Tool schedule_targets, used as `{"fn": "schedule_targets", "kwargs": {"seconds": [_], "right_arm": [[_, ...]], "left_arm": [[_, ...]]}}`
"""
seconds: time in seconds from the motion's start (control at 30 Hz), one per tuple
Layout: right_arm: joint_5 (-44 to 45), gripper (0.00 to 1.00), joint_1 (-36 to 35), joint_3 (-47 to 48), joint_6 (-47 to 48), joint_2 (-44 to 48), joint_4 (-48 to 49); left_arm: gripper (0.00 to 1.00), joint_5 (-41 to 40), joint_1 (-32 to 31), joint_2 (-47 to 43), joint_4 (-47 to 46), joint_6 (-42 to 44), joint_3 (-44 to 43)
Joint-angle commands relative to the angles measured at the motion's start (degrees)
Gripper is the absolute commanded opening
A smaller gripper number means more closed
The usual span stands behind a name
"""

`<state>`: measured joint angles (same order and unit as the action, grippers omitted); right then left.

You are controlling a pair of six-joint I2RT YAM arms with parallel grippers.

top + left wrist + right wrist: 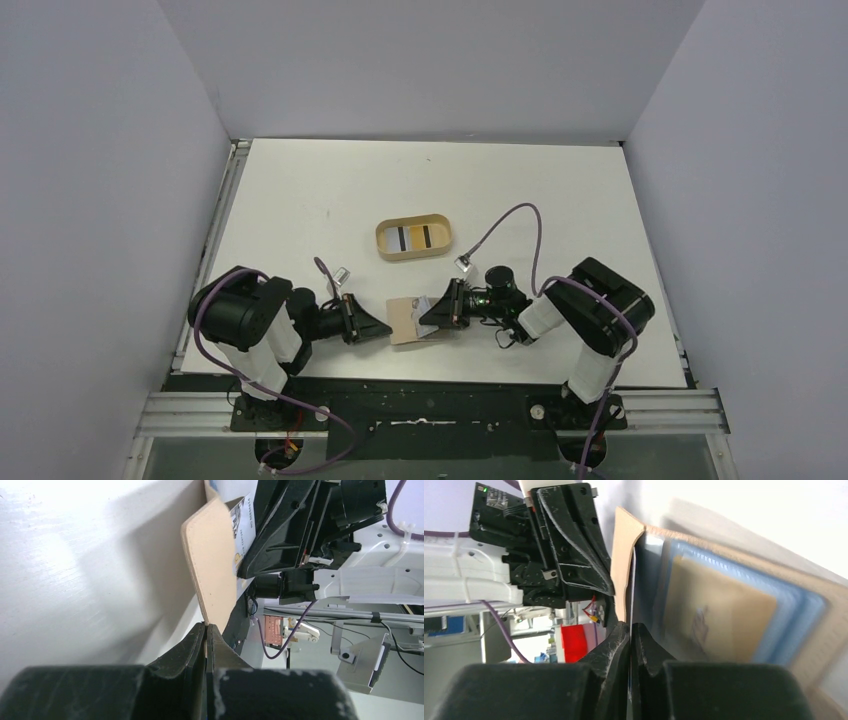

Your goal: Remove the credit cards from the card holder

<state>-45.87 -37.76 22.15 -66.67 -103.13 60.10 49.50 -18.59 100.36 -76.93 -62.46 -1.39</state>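
Observation:
The tan card holder [404, 318] lies open near the table's front edge, between my two grippers. My left gripper [388, 327] is shut on the edge of its tan flap [212, 565], which stands up from the table. From the other side, my right gripper [630, 626] is shut on the thin edge of a whitish credit card [634, 580] beside that flap. The same printed card [243, 525] shows behind the flap in the left wrist view. More pale blue credit cards [796, 612] sit stacked in the holder's pockets, behind a tan pocket panel [719, 610].
An oval tan tray [413, 222] with a raised rim stands behind the card holder at mid-table, with striped flat items inside. Grey walls close in the table on three sides. Purple cables loop from both wrists.

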Motion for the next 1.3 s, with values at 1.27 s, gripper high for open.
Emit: {"fn": "schedule_targets", "kwargs": {"seconds": [1.27], "right_arm": [[18.93,0.0,3.32,59.23,20.87,-14.77,-55.56]], "left_arm": [[0.0,-3.96,0.64,3.2,-3.23,3.82,-1.87]]}}
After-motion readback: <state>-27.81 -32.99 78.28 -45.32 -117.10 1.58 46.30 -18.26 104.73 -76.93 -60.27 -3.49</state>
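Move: The beige tray, where the card between the right fingers is going, lies about 20 cm ahead of the right hand, 1 cm left and 5 cm below. Of the cards already in it, the white ones lie some 4 cm left of its middle, the gold one 3 cm right. The card holder is right under the right hand, level both ways, about 2 cm down. From the left hand the tray is 21 cm ahead, 5 cm right and 3 cm below. The card, already pinched, is pulled rightwards out of the holder by the right hand, about 5 cm, rising some 10 cm as it swings 21 cm forward, then is carried back left and lowered over the tray's left end, fingers tipping some 20 degrees further down and staying shut. The left hand keeps its pinch on the holder's left edge, easing forward and down 1 to 2 cm. ##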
